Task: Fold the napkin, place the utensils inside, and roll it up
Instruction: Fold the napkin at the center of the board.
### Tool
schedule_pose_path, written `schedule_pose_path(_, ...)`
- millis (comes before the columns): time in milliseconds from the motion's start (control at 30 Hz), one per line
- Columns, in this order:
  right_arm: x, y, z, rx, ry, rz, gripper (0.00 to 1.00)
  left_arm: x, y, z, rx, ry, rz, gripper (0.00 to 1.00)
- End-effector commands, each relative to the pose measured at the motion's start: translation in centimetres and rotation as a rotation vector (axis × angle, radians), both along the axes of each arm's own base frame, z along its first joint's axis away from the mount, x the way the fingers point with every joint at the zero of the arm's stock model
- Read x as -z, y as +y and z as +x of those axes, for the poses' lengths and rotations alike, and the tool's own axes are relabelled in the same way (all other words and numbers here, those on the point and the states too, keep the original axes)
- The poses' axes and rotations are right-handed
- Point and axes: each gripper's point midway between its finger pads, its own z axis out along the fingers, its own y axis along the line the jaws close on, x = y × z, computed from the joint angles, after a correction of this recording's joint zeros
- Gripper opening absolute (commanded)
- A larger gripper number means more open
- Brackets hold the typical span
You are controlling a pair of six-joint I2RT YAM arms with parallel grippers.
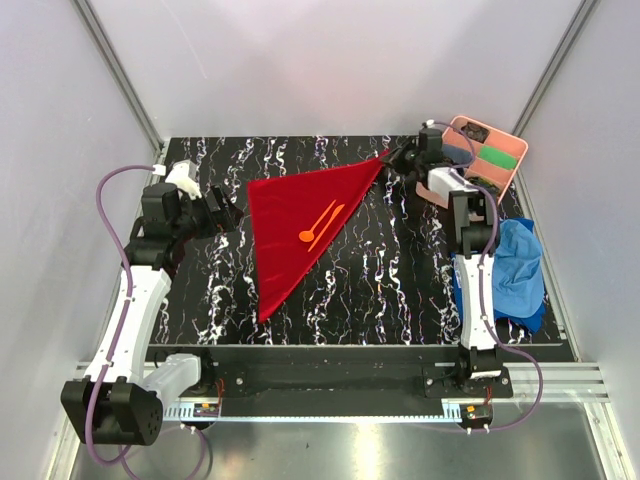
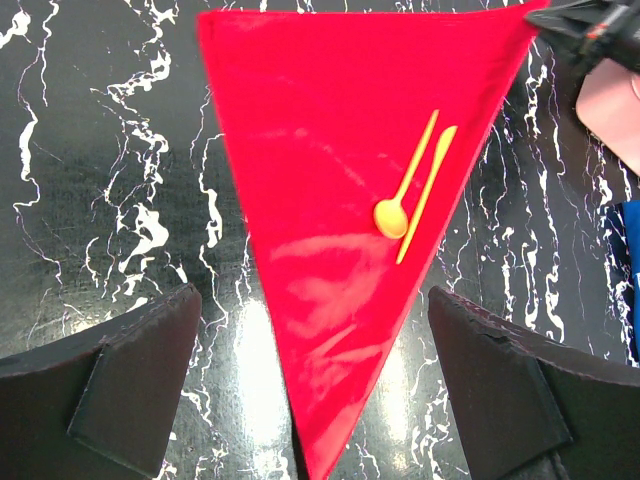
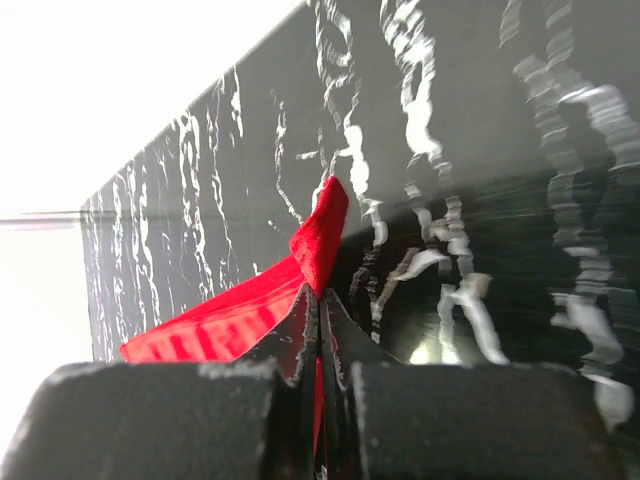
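Observation:
The red napkin (image 1: 300, 215) lies on the table folded into a triangle, one point toward the near edge and one toward the far right. Two orange utensils, a spoon (image 1: 312, 230) and a slim straight piece (image 1: 330, 221), rest on it near its right edge; the left wrist view shows the spoon (image 2: 400, 200) beside that piece (image 2: 428, 190). My right gripper (image 1: 392, 160) is shut on the napkin's far right corner (image 3: 322, 235), red cloth pinched between its fingertips (image 3: 300, 320). My left gripper (image 1: 222, 214) hangs open to the left of the napkin (image 2: 340, 250), near its far left corner.
A pink tray (image 1: 510, 150) with green and dark items stands at the back right, just behind the right arm. A blue cloth (image 1: 520, 270) lies bunched at the right edge. The table is black marbled (image 1: 380, 290), walled on three sides.

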Motion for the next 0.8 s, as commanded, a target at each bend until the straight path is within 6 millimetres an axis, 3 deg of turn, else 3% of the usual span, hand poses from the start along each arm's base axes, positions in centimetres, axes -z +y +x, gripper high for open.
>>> schedule_pose_path(0,-9.4,1.0,-0.2,-0.104,-0.247,0.039,0.0,-0.6,-0.5,0.4,0.029,-0.036,-0.005,0.99)
schedule_pose_path(100,-11.2,2.3,-1.8,-0.159,-0.299,0.111,0.0,-0.7,-0.4,0.4,0.026,-0.042,-0.004,0.99)
schedule_pose_path(233,-12.1,5.2,-4.4,-0.249,-0.322,0.126,0.0,-0.7,-0.4,0.4,0.025,-0.042,-0.003,0.99)
schedule_pose_path(400,-12.8,11.0,-8.5,-0.377,-0.335,0.13,0.0,-0.8,-0.4,0.4,0.025,-0.044,-0.003,0.99)
schedule_pose_path(600,-10.4,15.5,-13.7,-0.467,-0.271,0.15,0.0,-1.0,-0.4,0.4,0.026,-0.049,-0.005,0.99)
schedule_pose_path(767,-9.1,16.9,-16.5,-0.501,-0.235,0.159,0.0,-1.2,-0.6,0.3,0.032,-0.054,-0.012,0.99)
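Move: Out at the far edge, the right hand already pinches the napkin's outer right corner, about 4 cm above the table. The spoon it carries this corner towards lies about 19 cm back and 18 cm to its left; the knife is about 22 cm back and 16 cm left. The napkin's far left corner is some 37 cm left and 8 cm back, the pink box 23 cm right, 2 cm back. From the idle left hand, the spoon is roughly 14 cm ahead, 21 cm right and 22 cm below. Lifting the still-pinched corner with a tiny drift to the right, the right hand then arcs back and left over the napkin towards the spoon's handle end. It ends about 16 cm back and 17 cm left, some 5 cm higher, just past the top of the arc. The wrist swings nearly 30 degrees counter-clockwise; the fingers stay shut. ##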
